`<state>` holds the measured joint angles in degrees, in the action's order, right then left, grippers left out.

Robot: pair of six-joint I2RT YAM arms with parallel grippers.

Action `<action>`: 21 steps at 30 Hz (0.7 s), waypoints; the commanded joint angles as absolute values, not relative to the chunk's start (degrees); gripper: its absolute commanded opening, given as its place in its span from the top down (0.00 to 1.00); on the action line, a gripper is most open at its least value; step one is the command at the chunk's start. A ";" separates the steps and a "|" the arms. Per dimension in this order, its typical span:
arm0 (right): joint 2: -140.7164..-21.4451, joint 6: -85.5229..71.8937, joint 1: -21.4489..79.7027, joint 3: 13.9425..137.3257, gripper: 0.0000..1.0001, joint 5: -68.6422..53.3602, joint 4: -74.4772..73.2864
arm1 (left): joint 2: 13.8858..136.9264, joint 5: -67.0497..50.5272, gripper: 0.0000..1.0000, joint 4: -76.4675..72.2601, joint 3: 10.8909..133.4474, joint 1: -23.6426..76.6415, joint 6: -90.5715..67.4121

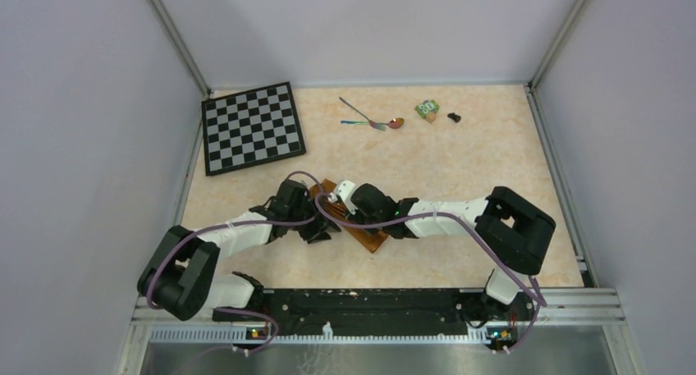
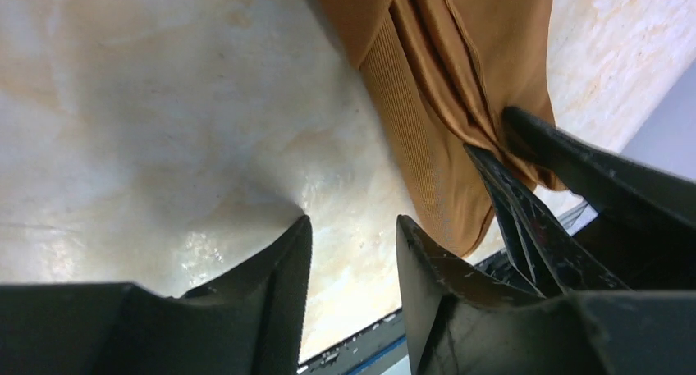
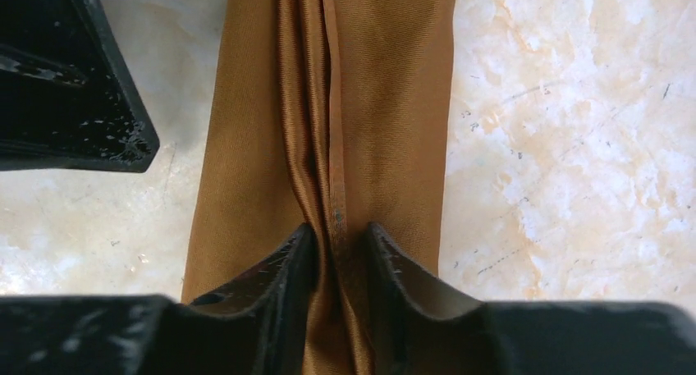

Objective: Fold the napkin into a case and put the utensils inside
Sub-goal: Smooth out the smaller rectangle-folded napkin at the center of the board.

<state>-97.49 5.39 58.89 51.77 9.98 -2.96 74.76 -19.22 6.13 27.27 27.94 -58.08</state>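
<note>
The napkin lies folded into a narrow orange-brown strip, running diagonally in the middle of the table. In the right wrist view my right gripper pinches a raised lengthwise fold at the centre of the napkin. My left gripper is open just beside the napkin, over bare table with nothing between its fingers. From above, the left gripper sits at the strip's left side and the right gripper is over its middle. The utensils lie crossed at the back of the table.
A black-and-white chessboard lies at the back left. A small green block and a small black object sit to the right of the utensils. White walls enclose the table on three sides.
</note>
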 commanded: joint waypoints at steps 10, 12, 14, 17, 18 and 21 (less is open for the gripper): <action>-94.07 3.08 60.37 54.06 1.00 10.06 -3.42 | 81.40 -14.69 0.62 -5.78 26.59 31.73 -61.85; -93.65 2.21 60.38 54.75 1.00 9.47 -4.37 | 82.75 -14.14 0.69 -5.79 26.56 32.12 -62.15; -93.08 1.14 60.42 55.28 1.00 8.60 -5.20 | 83.42 -14.15 0.75 -6.87 25.95 32.30 -62.67; -92.42 -1.60 60.38 55.48 1.00 6.45 -5.47 | 84.32 -13.68 0.80 -7.96 25.67 32.69 -63.08; -92.42 -2.51 60.38 55.65 1.00 5.60 -5.64 | 84.54 -13.52 0.81 -8.21 25.60 32.83 -63.17; -92.63 -5.09 60.38 56.11 1.00 2.83 -6.10 | 84.27 -12.73 0.85 -9.01 25.24 33.21 -63.70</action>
<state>-94.80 -0.34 59.53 53.30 7.18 -5.85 83.18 -16.71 -8.62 26.85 32.51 -63.59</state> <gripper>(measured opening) 0.009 0.170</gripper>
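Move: The right fingers straddle the folds along the napkin's centre seam, with the napkin's middle some 3 cm ahead and 4 cm left. From the left hand, just off the near-left long edge, the napkin's middle lies about 4 cm ahead, 5 cm right and 1 cm below. The utensils lie about 29 cm ahead and 11 cm right of the left hand; the checkerboard is roughly 28 cm ahead and 20 cm left of it. The right fingers, partly open around the seam folds, shut and pinch them, holding nearly still, then rise about 2 cm while easing back and left with the grip kept. Meanwhile the left hand slides some 4 cm, mostly right and a little forward and down, to the napkin's near-left edge, its half-open fingers closing most of the way and seeming to pinch the edge. ##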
